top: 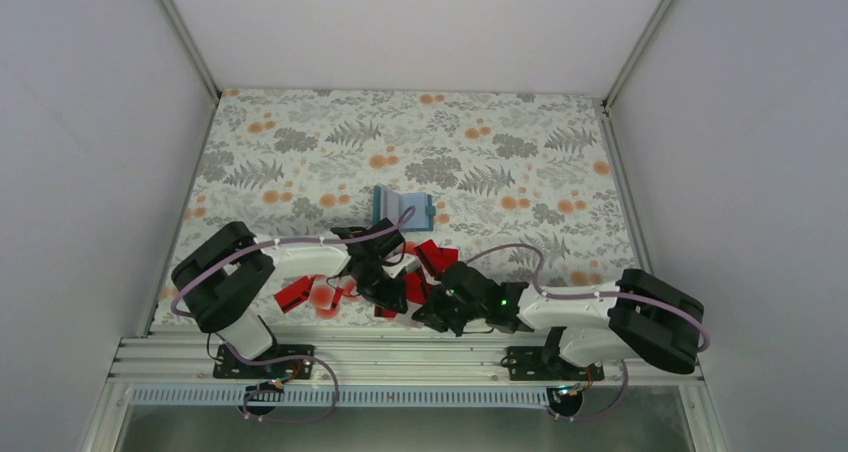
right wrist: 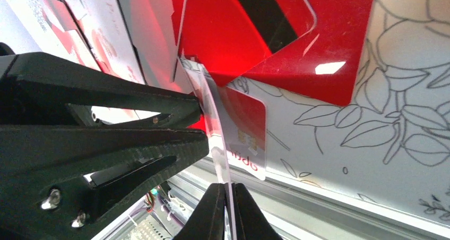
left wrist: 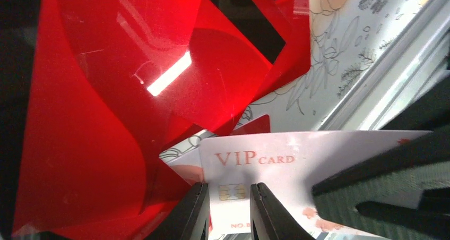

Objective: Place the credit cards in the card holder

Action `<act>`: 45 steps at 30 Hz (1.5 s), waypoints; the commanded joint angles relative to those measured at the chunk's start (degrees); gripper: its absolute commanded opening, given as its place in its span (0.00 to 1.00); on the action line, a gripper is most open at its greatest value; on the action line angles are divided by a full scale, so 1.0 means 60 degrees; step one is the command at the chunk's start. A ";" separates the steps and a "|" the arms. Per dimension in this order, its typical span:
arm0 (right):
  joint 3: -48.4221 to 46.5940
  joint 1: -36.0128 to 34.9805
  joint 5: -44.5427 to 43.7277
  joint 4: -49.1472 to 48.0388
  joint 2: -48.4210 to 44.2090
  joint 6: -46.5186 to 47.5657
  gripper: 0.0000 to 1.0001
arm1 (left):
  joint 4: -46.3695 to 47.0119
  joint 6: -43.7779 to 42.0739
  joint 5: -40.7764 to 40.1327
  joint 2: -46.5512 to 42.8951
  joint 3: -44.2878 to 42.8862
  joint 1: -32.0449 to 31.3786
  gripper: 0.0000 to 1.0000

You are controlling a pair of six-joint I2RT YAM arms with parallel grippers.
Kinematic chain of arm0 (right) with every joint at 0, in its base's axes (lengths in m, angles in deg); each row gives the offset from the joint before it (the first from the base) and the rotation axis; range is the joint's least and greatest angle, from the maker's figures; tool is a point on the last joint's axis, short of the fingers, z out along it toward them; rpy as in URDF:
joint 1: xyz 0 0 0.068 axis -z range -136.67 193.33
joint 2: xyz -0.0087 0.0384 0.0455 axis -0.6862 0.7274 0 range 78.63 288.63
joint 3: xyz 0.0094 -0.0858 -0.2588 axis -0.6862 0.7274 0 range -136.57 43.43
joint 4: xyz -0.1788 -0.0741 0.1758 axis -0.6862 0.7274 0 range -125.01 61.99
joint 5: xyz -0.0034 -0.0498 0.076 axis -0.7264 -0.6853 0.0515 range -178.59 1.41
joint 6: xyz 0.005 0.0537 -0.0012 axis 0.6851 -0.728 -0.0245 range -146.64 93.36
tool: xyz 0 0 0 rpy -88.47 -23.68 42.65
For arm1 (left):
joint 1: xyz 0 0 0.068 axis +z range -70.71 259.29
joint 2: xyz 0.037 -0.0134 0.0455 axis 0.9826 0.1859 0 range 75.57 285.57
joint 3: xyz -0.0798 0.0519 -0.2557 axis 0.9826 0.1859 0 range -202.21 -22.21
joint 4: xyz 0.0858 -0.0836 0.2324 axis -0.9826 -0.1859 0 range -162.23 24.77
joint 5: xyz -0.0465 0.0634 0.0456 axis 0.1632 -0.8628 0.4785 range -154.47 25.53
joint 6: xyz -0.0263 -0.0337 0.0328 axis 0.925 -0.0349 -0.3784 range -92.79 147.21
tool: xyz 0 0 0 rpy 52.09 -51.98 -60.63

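The teal card holder (top: 403,208) lies open on the flowered cloth, beyond both grippers. Red credit cards (top: 428,257) lie scattered in front of it, with one more (top: 296,294) to the left. My right gripper (right wrist: 229,189) (top: 432,310) is shut on the edge of a white VIP card (right wrist: 215,128), which bends upward from its fingers. In the left wrist view the same white card (left wrist: 297,160) lies face-on behind my left gripper (left wrist: 228,189) (top: 385,290), whose jaws stand a little apart. The right fingers (left wrist: 382,181) cover the card's right end. Red cards (left wrist: 175,65) fill that view behind it.
An aluminium rail (top: 400,357) (right wrist: 329,203) runs along the table's near edge, just below both grippers. White enclosure walls stand left, right and behind. The left gripper's black fingers (right wrist: 132,144) fill the left of the right wrist view, their tips at the card.
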 commanded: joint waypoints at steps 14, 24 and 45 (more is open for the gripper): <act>-0.0493 0.1880 0.0401 0.0898 -0.1443 0.2570 0.04 | -0.2843 0.0440 -0.3377 -0.1263 -0.3023 0.0377 0.38; -0.1505 0.3848 0.2080 -0.0097 -0.1418 0.3564 0.04 | -0.3334 0.1635 -0.3877 -0.2314 -0.5022 0.1304 0.49; -0.7088 0.6811 0.8699 0.4058 0.1081 1.0144 0.04 | -0.3977 -0.2409 0.0532 -0.1129 -0.9746 0.3210 0.78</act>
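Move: The VIP card is already pinched in the right fingers, with the left fingertips still at its face. The open card holder lies about 26 cm ahead of the right hand, 2 cm to its left and 3 cm lower; from the left hand it is some 23 cm straight ahead and 2 cm lower. Nearest the right hand's way are a striped red card 7 cm ahead and 3 cm left, and a red card pair 13 cm ahead, 4 cm right. The VIP card goes up and forward in the right hand's unchanged pinch, about 25 cm up and 18 cm out over the red cards, high above the table and closer in level distance to the card holder, as the wrist swings the fingers up from their downward slant. The left hand comes free of the card, climbs higher still and forward, tilting its fingers up some 40 degrees and opening wide. ##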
